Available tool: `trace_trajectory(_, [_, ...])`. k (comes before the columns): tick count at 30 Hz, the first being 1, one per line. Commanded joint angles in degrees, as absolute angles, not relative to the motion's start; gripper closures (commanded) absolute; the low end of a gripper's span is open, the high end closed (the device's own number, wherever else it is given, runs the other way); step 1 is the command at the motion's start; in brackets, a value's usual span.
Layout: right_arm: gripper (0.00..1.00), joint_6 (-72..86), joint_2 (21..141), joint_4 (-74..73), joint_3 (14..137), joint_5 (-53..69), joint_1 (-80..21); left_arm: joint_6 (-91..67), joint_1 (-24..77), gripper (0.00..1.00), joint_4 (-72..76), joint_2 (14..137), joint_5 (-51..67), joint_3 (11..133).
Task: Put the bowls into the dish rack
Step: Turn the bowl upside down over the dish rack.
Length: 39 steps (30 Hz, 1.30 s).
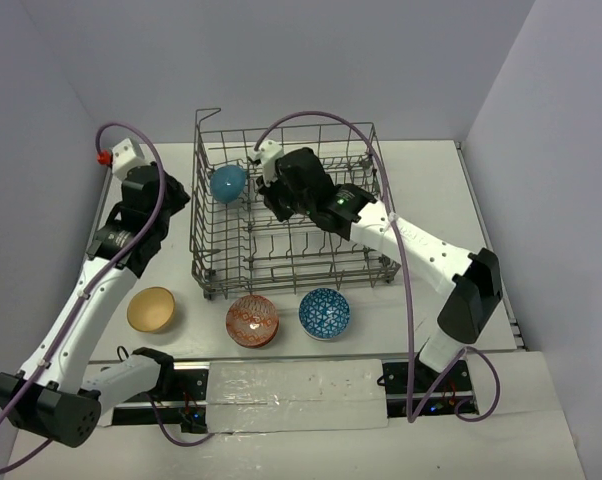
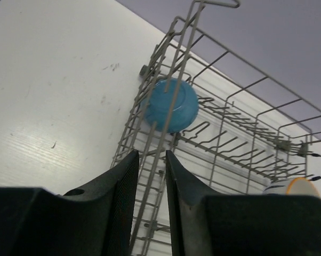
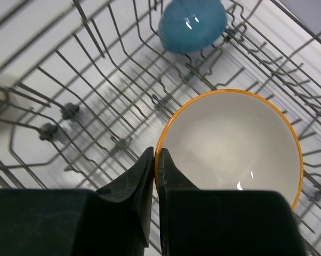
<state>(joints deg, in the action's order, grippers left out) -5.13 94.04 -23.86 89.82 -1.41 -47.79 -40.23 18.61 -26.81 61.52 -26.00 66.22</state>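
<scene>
The grey wire dish rack point(image 1: 203, 262) stands mid-table. A plain blue bowl point(image 1: 228, 183) leans among the tines at its far left and also shows in the left wrist view point(image 2: 171, 105). My right gripper point(image 1: 279, 200) hangs over the rack's inside, shut point(image 3: 157, 152) on the rim of a white bowl with an orange edge point(image 3: 230, 144), held just above the tines. My left gripper point(image 1: 176, 198) sits just outside the rack's left wall with its jaws point(image 2: 151, 153) a little apart and nothing clamped. The rack's rim wire point(image 2: 177, 58) shows through the gap.
Three bowls sit on the table in front of the rack: a tan one point(image 1: 151, 309), a red patterned one point(image 1: 252, 320) and a blue patterned one point(image 1: 324, 313). Walls close in the table at the back and sides.
</scene>
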Motion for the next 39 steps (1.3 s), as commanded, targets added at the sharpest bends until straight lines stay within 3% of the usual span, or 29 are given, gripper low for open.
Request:
trace_trajectory(1, [1.0,-0.4,95.9,-22.2,94.4,1.9,-47.9,-38.1,18.7,0.68,-22.7,59.2,-28.7,62.8])
trace_trajectory(19, [1.0,17.5,102.4,-8.9,93.7,14.5,-47.9,-37.0,18.8,0.64,-22.6,56.6,-31.6,62.0])
trace_trajectory(39, [1.0,34.1,108.4,14.4,87.8,9.6,-48.0,-36.7,18.7,0.63,-22.5,56.9,-31.2,61.9])
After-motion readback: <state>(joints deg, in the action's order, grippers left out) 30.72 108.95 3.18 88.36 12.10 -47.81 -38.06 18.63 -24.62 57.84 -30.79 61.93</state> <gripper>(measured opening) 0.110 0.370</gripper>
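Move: The right hand holds the white orange-rimmed bowl by its rim above the dish rack. The free spot it goes for in the rack's left rows lies about 12 cm to its left, barely 1 cm ahead and some 13 cm below. The blue bowl already in the rack sits about 8 cm beyond that spot, and the rack's left wall about 6 cm to the left of it, level with it. From the empty left hand the spot is about 9 cm right, 1 cm back and 16 cm down. Carrying the bowl left across the rack by about 11 cm, the right hand sinks some 4 cm in all, towards the left rows on the near side of the blue bowl. All the way the wrist rolls and swings through some 40 degrees, its right side going down and its fingers coming round to point more to the left, while they keep their hold on the rim. ##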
